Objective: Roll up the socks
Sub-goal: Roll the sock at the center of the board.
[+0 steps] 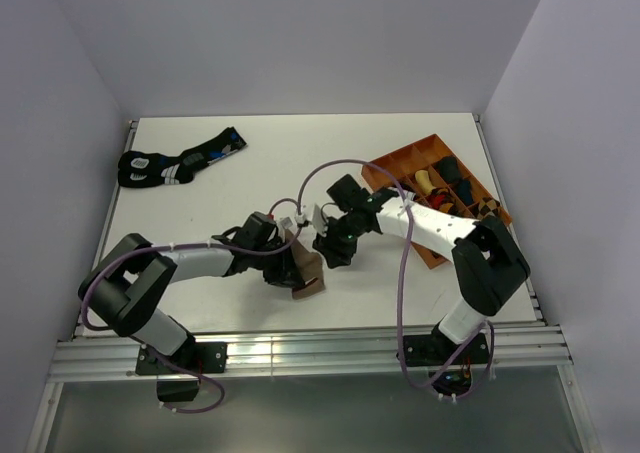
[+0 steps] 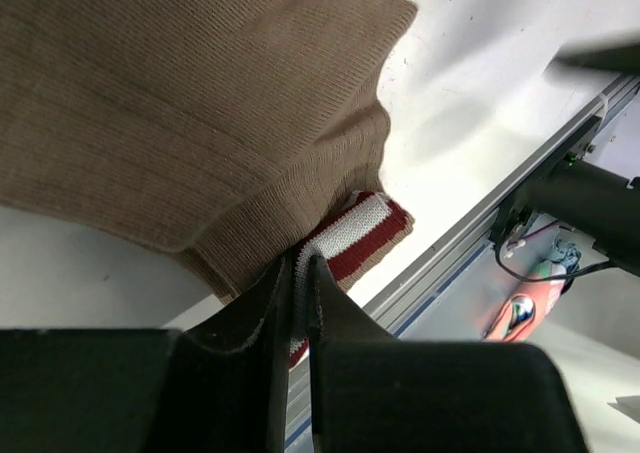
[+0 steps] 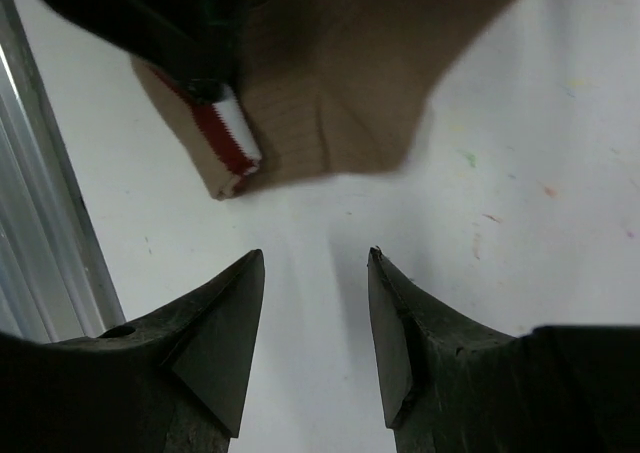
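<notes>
The tan-brown sock (image 1: 305, 270) lies bunched near the table's middle front, its maroon-and-white cuff (image 2: 362, 229) folded under the tan cloth (image 2: 180, 113). My left gripper (image 2: 298, 265) is shut on the cuff's white edge, and the same grip shows from above (image 1: 283, 256). In the right wrist view the sock (image 3: 330, 103) sits beyond my right gripper (image 3: 316, 257), which is open and empty over bare table. From above, the right gripper (image 1: 333, 250) hangs just right of the sock. A white striped sock is partly in view in the tray.
A pair of black socks with blue and white marks (image 1: 178, 161) lies at the back left. An orange divided tray (image 1: 392, 160) with rolled bundles stands at the right. The metal rail (image 1: 300, 353) runs along the table's front edge.
</notes>
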Tool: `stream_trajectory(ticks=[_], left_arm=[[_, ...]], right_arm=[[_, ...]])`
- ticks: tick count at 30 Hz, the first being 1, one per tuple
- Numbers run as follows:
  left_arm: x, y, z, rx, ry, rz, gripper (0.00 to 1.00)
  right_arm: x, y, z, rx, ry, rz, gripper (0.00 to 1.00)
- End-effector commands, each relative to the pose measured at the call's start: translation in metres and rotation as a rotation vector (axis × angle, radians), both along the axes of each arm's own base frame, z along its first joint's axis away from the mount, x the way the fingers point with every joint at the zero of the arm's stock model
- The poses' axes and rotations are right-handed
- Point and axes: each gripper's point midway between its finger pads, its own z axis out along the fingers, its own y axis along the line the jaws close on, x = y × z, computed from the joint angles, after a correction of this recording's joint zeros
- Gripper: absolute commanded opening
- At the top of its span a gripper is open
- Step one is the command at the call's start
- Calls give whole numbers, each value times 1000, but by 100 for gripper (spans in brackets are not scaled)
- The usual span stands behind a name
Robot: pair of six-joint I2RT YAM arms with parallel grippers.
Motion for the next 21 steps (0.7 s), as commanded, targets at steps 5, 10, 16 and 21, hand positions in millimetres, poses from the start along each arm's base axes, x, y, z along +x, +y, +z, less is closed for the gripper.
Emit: stream_trajectory(ticks=[5, 10, 16, 21], left_arm=[[-1, -3, -3, 5, 42, -41, 0], [-3, -4, -8, -12, 71, -43, 0], [-2, -8, -11, -31, 82, -47, 0], [-2, -8, -14, -31, 90, -44, 0]], right_arm=[[-27, 25, 1, 64, -140, 195, 54], [-45, 28, -10, 62, -125, 252, 54], [-59, 36, -18, 46, -117, 304, 53], [-59, 41, -19, 31, -110, 311, 54]])
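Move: The left fingers already pinch the sock's striped cuff, its middle about 1 cm back, 2 cm to their right and 1 cm below. From the right hand the cuff lies some 6 cm back, 8 cm left and 6 cm below; the brown sock body is about 1 cm ahead, 9 cm left and just as far below. The left gripper stands roughly 5 cm back and 10 cm left of the right hand, 5 cm lower. Open right hand swings back about 6 cm, leftward and down, turning counter-clockwise, towards the cuff; left keeps its pinch. ##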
